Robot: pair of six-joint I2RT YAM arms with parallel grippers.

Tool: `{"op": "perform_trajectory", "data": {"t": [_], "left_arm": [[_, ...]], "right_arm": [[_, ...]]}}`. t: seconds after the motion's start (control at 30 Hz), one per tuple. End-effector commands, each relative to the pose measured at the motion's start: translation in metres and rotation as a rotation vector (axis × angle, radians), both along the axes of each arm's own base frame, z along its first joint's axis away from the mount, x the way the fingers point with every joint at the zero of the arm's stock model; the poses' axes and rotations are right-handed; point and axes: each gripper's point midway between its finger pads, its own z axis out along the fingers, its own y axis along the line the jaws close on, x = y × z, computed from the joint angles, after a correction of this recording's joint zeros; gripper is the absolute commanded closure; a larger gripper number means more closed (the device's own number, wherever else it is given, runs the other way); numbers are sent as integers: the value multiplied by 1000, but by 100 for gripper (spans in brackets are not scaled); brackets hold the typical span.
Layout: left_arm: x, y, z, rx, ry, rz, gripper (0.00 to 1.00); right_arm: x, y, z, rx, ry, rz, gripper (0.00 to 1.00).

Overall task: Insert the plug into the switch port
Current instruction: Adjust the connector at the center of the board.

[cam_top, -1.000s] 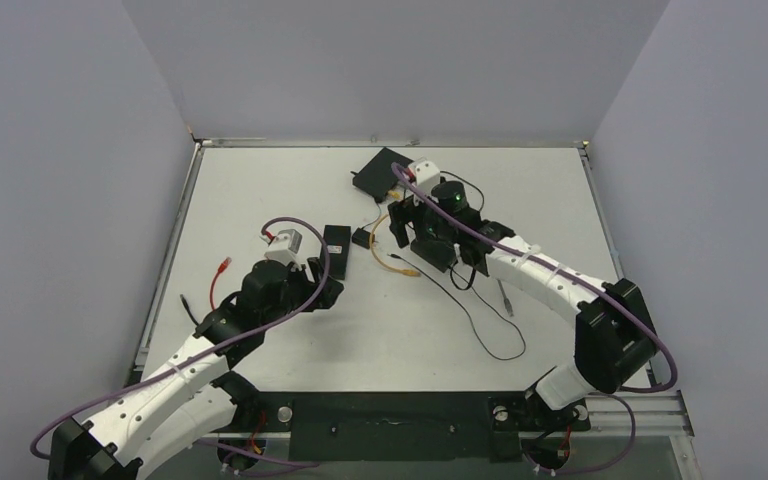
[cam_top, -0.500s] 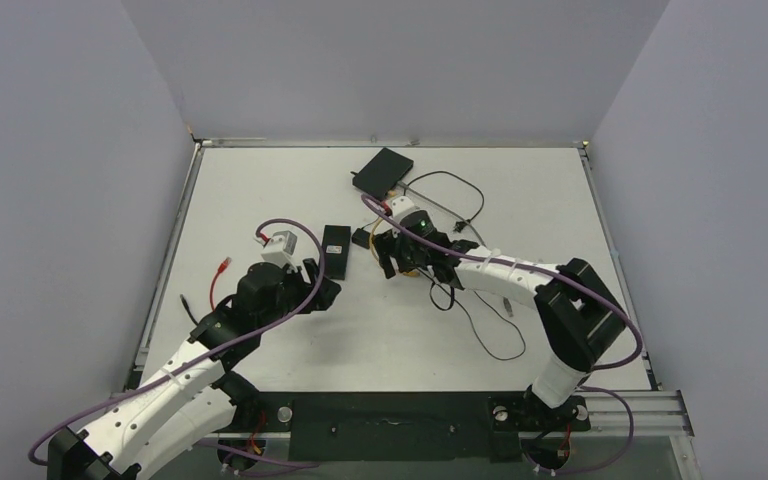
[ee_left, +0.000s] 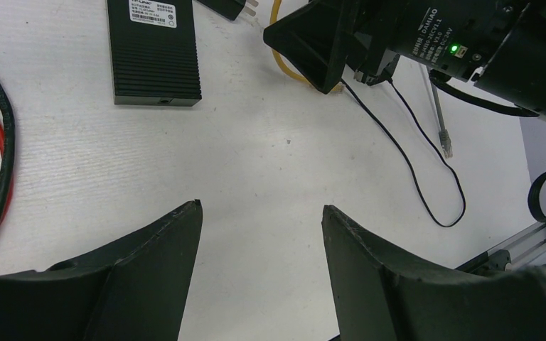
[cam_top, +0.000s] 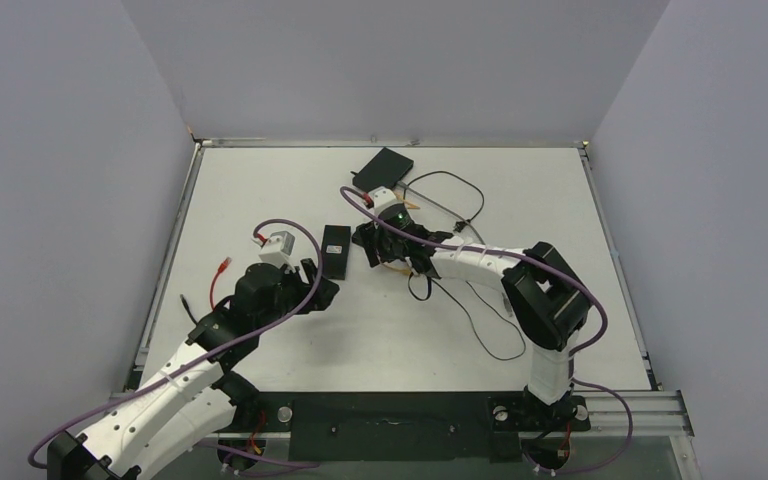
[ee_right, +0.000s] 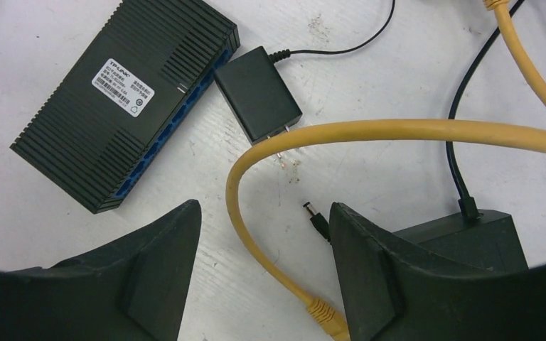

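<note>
The black switch (ee_right: 128, 99) lies flat with its blue ports facing the power adapter (ee_right: 258, 101); it is also in the top view (cam_top: 336, 250) and the left wrist view (ee_left: 154, 50). A yellow cable (ee_right: 398, 131) loops down to its yellow plug (ee_right: 327, 320) on the table. My right gripper (ee_right: 264, 206) is open, its jaws low on either side of that cable just above the plug, not touching it. A small barrel plug (ee_right: 318, 219) lies by the right finger. My left gripper (ee_left: 261, 206) is open over bare table, short of the switch.
A second black box (cam_top: 382, 168) sits at the back, with a thin black wire (cam_top: 480, 320) trailing across the table. A red cable (cam_top: 222, 268) lies left of the left arm. A grey cable end (ee_left: 444, 142) rests to the right. The two grippers (cam_top: 370, 245) (cam_top: 325, 290) are close together.
The right arm has swung left and down from near the back box to the yellow cable beside the middle switch, its jaws narrowing somewhat. The left arm has barely moved.
</note>
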Motion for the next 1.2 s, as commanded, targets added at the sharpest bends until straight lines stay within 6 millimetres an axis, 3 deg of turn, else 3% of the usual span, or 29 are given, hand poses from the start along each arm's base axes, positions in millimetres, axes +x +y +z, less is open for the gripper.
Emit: {"op": "perform_trajectory", "data": {"t": [0.0,0.3,0.43,0.6,0.97,1.17], "left_arm": [[4,3,10,-16,-30,21,40],[5,3,6,-13,-24,15,39],[5,0,4,-12,-14,8,40],[6,-1,3,-17,-12,7,40],[7,-2,4,-18,-10,5,40],[8,-3,4,-26,-9,0,40]], "right_arm": [[16,13,12,26,-49,-16,41],[12,22,-7,13,1,13,60],[9,26,-9,16,13,29,84],[9,25,5,30,-9,31,100],[2,16,83,62,-89,50,100],[5,-15,104,-39,-134,5,100]]}}
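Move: The stretch of yellow cable just short of its free connector lies almost under my right hand, about 1 cm to the left and some 3 cm below. At that same table height, the black barrel plug is about 2 cm ahead and 1 cm right of this hand, the plug adapter 5 cm ahead and 5 cm left, and the near switch 2 cm ahead and 11 cm left. From my left hand that cable stretch is roughly 11 cm ahead, 9 cm right and 11 cm below. I sink my right hand about 2.5 cm over the yellow cable, easing slightly left, and shut the half-open fingers so they pinch it just behind its free connector. With the grip kept, I then lift straight up, gathering speed, for about 8 cm, drifting back to the right by a centimetre. ##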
